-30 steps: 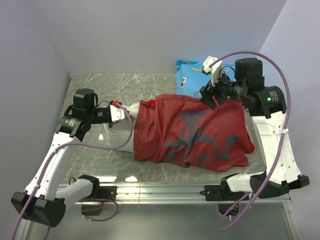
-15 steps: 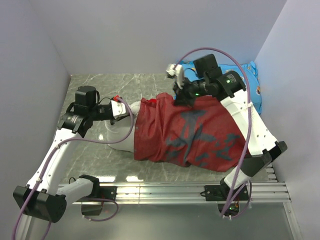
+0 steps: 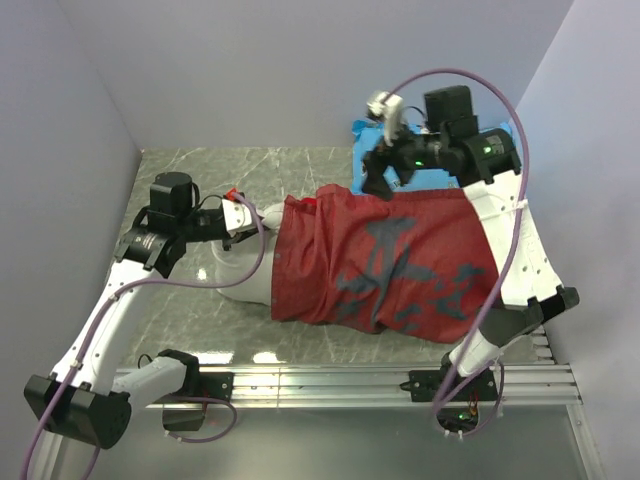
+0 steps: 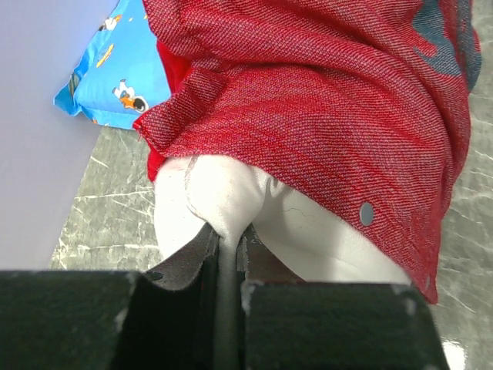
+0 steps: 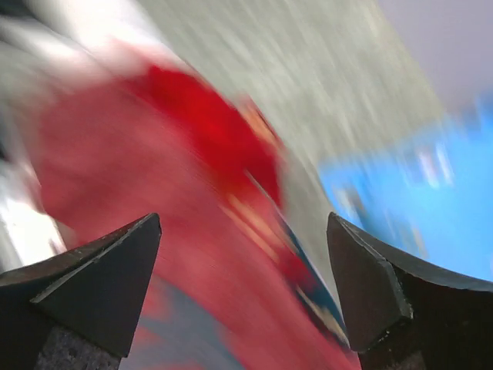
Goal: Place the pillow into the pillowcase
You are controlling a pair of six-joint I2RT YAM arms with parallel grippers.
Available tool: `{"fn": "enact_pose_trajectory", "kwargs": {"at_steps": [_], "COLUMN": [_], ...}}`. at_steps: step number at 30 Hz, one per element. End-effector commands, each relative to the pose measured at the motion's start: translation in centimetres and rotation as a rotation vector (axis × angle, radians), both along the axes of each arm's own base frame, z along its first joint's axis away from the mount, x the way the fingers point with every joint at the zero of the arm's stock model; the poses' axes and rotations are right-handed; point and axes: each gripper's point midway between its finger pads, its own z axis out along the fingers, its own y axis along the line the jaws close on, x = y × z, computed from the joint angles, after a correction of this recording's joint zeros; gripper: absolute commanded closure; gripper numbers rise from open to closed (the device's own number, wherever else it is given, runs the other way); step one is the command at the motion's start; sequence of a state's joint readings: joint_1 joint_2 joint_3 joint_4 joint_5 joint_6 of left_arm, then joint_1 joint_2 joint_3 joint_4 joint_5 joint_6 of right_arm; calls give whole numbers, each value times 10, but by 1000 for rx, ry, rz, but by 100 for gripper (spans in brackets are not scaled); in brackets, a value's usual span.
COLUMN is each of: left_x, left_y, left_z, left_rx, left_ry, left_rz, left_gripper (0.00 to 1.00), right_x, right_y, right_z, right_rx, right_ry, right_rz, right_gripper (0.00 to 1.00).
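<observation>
The red pillowcase lies across the table with its dull, grey-marked face up. Most of the white pillow is inside it, and one end sticks out of the open left side. My left gripper is at that end. In the left wrist view the left gripper is shut on a pinched fold of the pillow, just below the pillowcase hem. My right gripper hovers open over the pillowcase's far edge. The right wrist view is blurred, with nothing between the right gripper jaws.
A blue cartoon-print pillow lies at the back right against the wall, partly behind the right arm, and also shows in the left wrist view. Grey walls close in the marble table on three sides.
The right arm swung left along the pillowcase's far edge, shut there briefly, then opened and lifted slightly. The pillowcase's far edge shifted a little. The left arm kept its grip and stayed put.
</observation>
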State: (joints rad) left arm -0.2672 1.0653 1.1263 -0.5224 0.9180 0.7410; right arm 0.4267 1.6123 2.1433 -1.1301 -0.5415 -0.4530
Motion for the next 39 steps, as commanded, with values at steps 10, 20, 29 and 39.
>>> {"fn": "enact_pose_trajectory", "kwargs": {"at_steps": [10, 20, 29, 39], "left_x": [-11, -7, 3, -6], "left_y": [-3, -5, -16, -14], "left_z": [13, 16, 37, 48], "left_rx": [4, -1, -104, -135], "left_ry": [-96, -93, -71, -38], "left_rz": [-58, -62, -50, -16], "left_gripper": [100, 100, 100, 100], "right_x": [-30, -78, -81, 5], "right_y": [-100, -22, 94, 84], "right_z": [-82, -53, 14, -51], "right_rx": [-359, -181, 191, 142], "right_ry": [129, 147, 139, 139], "right_rz": [42, 237, 281, -39], "right_gripper": [23, 100, 100, 100]}}
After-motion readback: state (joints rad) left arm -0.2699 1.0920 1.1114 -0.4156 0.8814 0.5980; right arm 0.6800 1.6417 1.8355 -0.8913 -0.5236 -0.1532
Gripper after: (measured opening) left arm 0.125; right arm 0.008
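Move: The stretch of the pillowcase's far edge that the open right hand goes for lies about 8 cm to its right, level with it in reach and some 10 cm below. The blue pillow is roughly 14 cm to the hand's right, 5 cm ahead and 12 cm down. The pillow corner still held by the left hand is about 21 cm left and 8 cm back, 10 cm lower. From the left hand, that edge lies some 31 cm right, 6 cm ahead and slightly below. The right hand dips about 9 cm right, pinches the pillowcase and pulls some 18 cm towards the left hand. ##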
